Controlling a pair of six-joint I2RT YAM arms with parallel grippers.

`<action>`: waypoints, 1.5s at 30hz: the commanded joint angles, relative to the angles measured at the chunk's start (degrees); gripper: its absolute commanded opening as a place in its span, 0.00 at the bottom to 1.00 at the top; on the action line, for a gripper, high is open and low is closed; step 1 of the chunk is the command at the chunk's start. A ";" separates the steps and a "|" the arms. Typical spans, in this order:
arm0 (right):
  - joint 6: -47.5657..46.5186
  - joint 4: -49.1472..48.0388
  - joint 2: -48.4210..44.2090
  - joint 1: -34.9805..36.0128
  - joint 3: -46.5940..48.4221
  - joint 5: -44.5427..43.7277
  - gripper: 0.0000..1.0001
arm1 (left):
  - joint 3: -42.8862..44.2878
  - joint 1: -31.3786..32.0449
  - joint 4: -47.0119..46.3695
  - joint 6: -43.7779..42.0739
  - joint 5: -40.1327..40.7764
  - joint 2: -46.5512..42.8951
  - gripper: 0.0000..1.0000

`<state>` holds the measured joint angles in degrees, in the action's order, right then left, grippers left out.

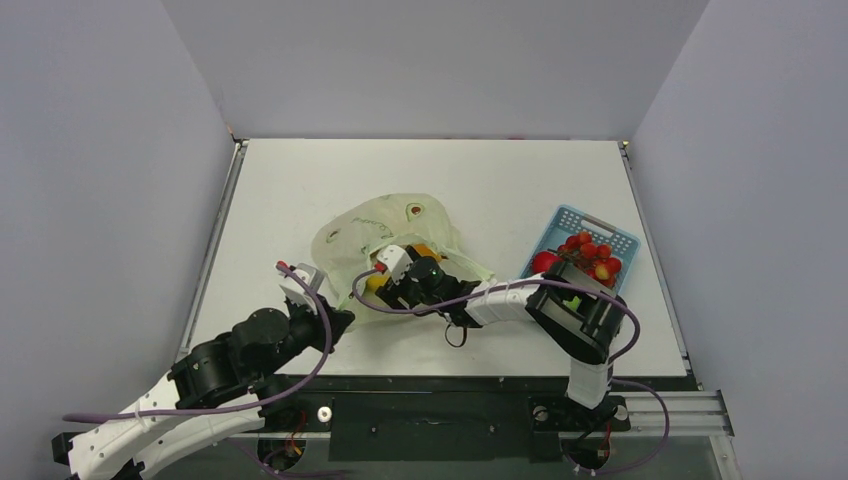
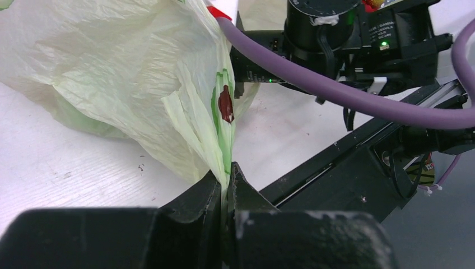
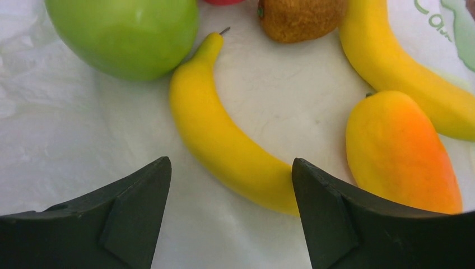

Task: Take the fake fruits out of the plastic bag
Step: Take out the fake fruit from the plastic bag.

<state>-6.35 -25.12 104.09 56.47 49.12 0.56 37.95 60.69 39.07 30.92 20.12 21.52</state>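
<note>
The pale yellow-green plastic bag (image 1: 385,232) lies mid-table, crinkled, with brown-red spots. My left gripper (image 2: 227,175) is shut on a bunched edge of the plastic bag (image 2: 129,73) at its near left corner. My right gripper (image 3: 231,163) is inside the bag's mouth, open, with nothing between its fingers. Just ahead of it, fake fruits lie on the bag's inner film: a yellow banana (image 3: 224,134) whose end touches the right fingertip, a green apple (image 3: 123,33), a brown kiwi (image 3: 299,17), a second banana (image 3: 403,73) and an orange-yellow mango (image 3: 397,151).
A blue lattice basket (image 1: 597,221) stands at the right of the table and holds red fruits (image 1: 590,255). The right arm (image 1: 505,298) reaches leftward across the near table from its base. Grey walls enclose the table on three sides.
</note>
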 commanded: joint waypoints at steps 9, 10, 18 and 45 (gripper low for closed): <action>-4.32 0.37 8.72 -1.09 8.40 8.41 0.73 | 0.34 0.65 -3.56 -0.49 -0.50 -1.11 0.00; -4.65 1.29 9.54 -1.14 8.68 8.37 0.73 | 0.32 0.66 -3.61 -0.50 -0.40 -1.12 0.00; -6.78 2.81 10.72 -1.10 9.34 7.27 0.57 | 0.35 0.83 -3.52 -0.40 -0.04 -1.14 0.00; -7.39 5.60 -11.37 0.40 -0.35 7.52 0.05 | 0.37 0.93 -3.20 -0.02 1.04 -1.74 0.00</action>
<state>-14.55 -16.86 95.79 56.31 51.11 7.94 37.93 61.21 38.72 30.89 20.40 20.29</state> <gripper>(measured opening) 0.366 0.006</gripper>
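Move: The nearer banana lies about 4 cm left of the right hand, 1 cm ahead and 2 cm lower. At about that level, the mango is roughly 8 cm ahead and 3 cm right, the kiwi some 8 cm ahead and 7 cm left, and the green apple about 12 cm left and 1 cm back. From the left hand, still pinching the bag's edge, the banana is about 12 cm ahead, 7 cm right and 16 cm below. Right hand eases 4 cm left and down, pinches the banana, lifts it about 7 cm, drawing back right. ##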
